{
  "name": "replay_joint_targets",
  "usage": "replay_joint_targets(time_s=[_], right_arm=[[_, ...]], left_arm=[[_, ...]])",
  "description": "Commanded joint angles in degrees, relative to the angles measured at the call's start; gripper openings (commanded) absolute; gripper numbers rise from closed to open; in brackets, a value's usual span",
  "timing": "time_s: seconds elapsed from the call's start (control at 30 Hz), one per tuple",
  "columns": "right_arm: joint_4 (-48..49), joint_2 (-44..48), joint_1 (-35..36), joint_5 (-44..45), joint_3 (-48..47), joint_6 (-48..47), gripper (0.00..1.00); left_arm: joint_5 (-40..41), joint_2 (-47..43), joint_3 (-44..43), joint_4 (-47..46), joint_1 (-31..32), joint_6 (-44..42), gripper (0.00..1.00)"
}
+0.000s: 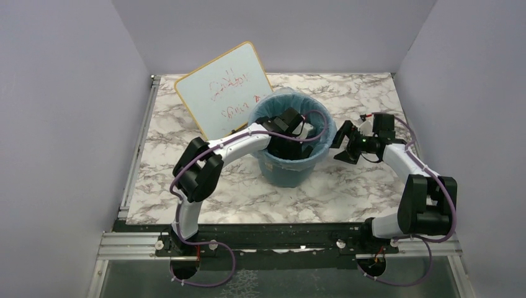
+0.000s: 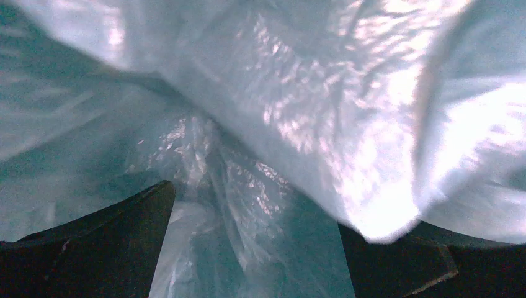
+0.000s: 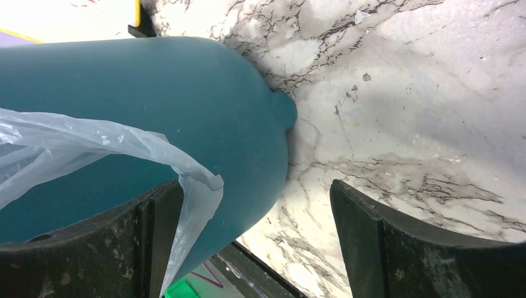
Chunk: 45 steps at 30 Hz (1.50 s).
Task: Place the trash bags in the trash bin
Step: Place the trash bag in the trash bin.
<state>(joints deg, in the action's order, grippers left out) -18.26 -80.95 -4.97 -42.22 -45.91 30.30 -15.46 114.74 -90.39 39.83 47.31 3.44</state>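
The teal trash bin [image 1: 286, 171] stands upright in the middle of the marble table. The pale-blue trash bag [image 1: 280, 99] lines it, its film showing over the rim. My left gripper [image 1: 299, 135] reaches down inside the bin. In the left wrist view crinkled bag film [image 2: 260, 112] fills the picture, and the left gripper [image 2: 254, 248] is open with film lying between its dark fingers [image 2: 105, 242]. My right gripper [image 1: 340, 146] hovers beside the bin's right side, open. In the right wrist view the bin wall [image 3: 155, 87] and a hanging bag flap [image 3: 192, 186] sit by the left finger of the right gripper [image 3: 254, 230].
A whiteboard [image 1: 223, 96] with red writing leans at the back left, touching the bin's far side. Bare marble table [image 1: 372, 186] lies to the right of the bin and in front of it. Grey walls close in on three sides.
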Motion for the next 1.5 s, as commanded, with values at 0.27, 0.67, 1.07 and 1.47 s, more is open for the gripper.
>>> replay_joint_targets(time_s=[0.27, 0.67, 1.07, 1.47], right_arm=[[-1.9, -1.4, 0.1, 1.0, -1.0, -0.8, 0.94], [-2.6, 1.3, 0.1, 3.9, -1.8, -1.5, 0.94], [-10.4, 11.4, 0.1, 17.5, -10.6, -7.0, 0.94], [4.3, 19.0, 0.1, 12.5, -14.9, -11.2, 0.9]], left_arm=[[-0.9, -6.5, -2.9, 0.7, -0.5, 1.3, 0.99], [-0.7, -10.7, -6.5, -0.4, -0.5, 2.0, 0.99], [2.3, -18.9, -8.1, -3.1, -1.9, 2.5, 0.99], [9.4, -32.4, -4.6, -9.4, -9.0, 6.1, 0.99]])
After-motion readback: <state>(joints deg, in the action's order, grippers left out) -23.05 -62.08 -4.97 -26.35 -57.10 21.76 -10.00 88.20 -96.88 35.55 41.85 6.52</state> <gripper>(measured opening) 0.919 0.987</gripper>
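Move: The left hand is down inside the bag-lined trash bin, whose middle, like the trash bag's, lies about 3 cm ahead, 3 cm left and some 7 cm above. The whiteboard's middle stands roughly 20 cm ahead, 25 cm left and 10 cm above. From the right hand, outside the bin, the trash bag and trash bin have their middles about 16 cm left, 1 cm back and a few centimetres up. Both open hands rise, tilting upward: left some 25 cm out of the bin, right about 14 cm outside. ##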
